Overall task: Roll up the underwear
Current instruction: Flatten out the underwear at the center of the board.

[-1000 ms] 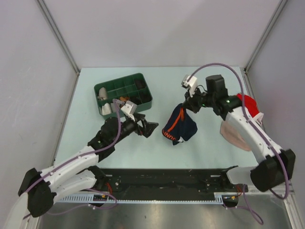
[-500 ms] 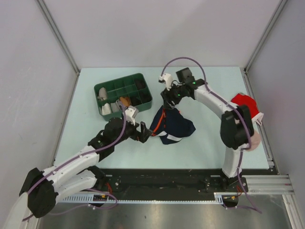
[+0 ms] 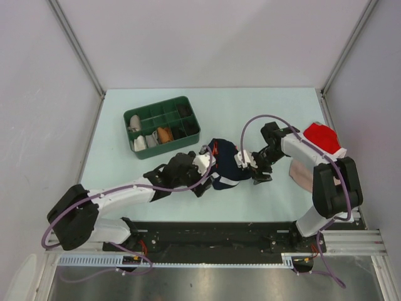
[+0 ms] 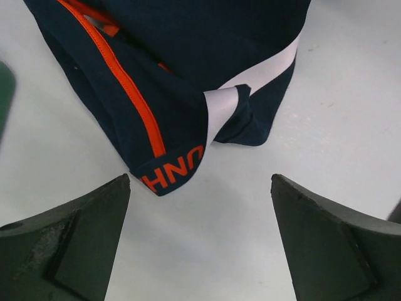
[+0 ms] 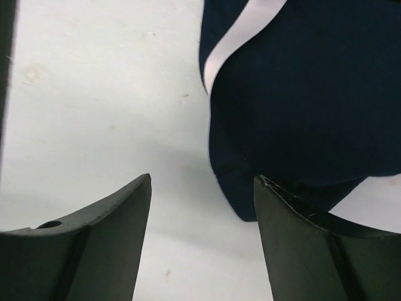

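Note:
The underwear (image 3: 225, 166) lies in a loose, crumpled heap on the pale table, navy with orange seams and a white band. In the left wrist view it (image 4: 188, 75) fills the top, its orange-lettered corner just ahead of my open left gripper (image 4: 200, 180), which holds nothing. In the right wrist view it (image 5: 307, 94) sits at the upper right, its edge by the right finger (image 5: 301, 244) of my open, empty right gripper (image 5: 202, 180). In the top view the left gripper (image 3: 207, 174) is at its left side and the right gripper (image 3: 254, 170) at its right.
A green compartment tray (image 3: 135, 116) with several small items stands at the back left. A red cloth (image 3: 321, 134) and a beige-pink cloth (image 3: 302, 174) lie at the right edge. A black rail (image 3: 213, 233) runs along the near edge.
The right gripper carried the underwear leftward, lowered it to the table and let go. It now sits open at its right side. The left gripper has moved right, up to its left side.

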`<state>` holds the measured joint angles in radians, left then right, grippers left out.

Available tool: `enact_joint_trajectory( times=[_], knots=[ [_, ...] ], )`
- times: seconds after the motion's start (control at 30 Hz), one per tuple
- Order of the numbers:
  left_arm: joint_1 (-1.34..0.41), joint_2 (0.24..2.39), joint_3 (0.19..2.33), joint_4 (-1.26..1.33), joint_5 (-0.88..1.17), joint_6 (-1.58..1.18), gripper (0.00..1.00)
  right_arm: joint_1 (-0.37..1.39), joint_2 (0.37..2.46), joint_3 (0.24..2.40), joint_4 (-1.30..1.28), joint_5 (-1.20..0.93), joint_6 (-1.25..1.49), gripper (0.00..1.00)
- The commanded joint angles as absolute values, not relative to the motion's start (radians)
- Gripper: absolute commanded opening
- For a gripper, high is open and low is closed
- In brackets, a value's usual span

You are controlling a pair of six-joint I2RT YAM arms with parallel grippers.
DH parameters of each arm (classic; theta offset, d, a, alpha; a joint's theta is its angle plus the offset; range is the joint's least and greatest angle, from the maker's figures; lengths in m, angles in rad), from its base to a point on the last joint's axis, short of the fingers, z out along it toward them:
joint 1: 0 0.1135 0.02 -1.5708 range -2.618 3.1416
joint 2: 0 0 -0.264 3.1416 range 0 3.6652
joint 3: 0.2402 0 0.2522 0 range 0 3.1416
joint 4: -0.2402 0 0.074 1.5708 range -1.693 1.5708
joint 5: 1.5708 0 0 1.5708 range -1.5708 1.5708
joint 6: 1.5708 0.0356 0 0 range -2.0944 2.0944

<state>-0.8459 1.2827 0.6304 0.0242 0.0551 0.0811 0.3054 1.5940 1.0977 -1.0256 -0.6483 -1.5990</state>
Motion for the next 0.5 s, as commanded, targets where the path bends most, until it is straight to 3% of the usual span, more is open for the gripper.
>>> enact_joint_trajectory(
  times=[0.0, 0.33, 0.47],
  knots=[
    [-0.848, 1.318, 0.661, 0.067, 0.035, 0.319, 0.97, 0.337, 1.647, 1.109, -0.925, -0.626, -1.672, 0.69],
    [-0.853, 1.505, 0.776, 0.068, 0.063, 0.39, 0.83, 0.344, 1.73, 1.108, -0.865, -0.571, -1.583, 0.54],
    [-0.854, 1.574, 0.837, 0.012, 0.035, 0.382, 0.58, 0.336, 1.749, 1.108, -0.854, -0.578, -1.572, 0.46]
  ],
)
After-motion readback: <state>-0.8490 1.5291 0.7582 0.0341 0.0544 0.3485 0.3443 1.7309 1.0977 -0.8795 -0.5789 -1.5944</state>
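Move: Both open hands hover over the dark underwear. The waistband corner with the orange letters is about 4 cm ahead of the left hand, 1 cm to its right and 7 cm below; the white stripe runs some 7 cm to this hand's right and 1 cm ahead, and the green organizer sits roughly 20 cm ahead and 15 cm left. The garment's right corner is about 2 cm ahead of the right hand, 1 cm left and 6 cm below; the pink cloth lies 16 cm to this hand's right and 1 cm ahead. The left hand sinks about 3 cm while easing nearly as far forward and a little right onto the lettered waistband corner, rolling some 15 degrees so that its fingers point slightly more steeply down, and they narrow from wide open to about two-thirds around that corner. At the same time the right hand drops about 4 cm and slides some 2 cm forward to the garment's right corner, its attitude almost unchanged, its fingers drawing in to half open over the cloth edge; neither hand visibly grips yet. ##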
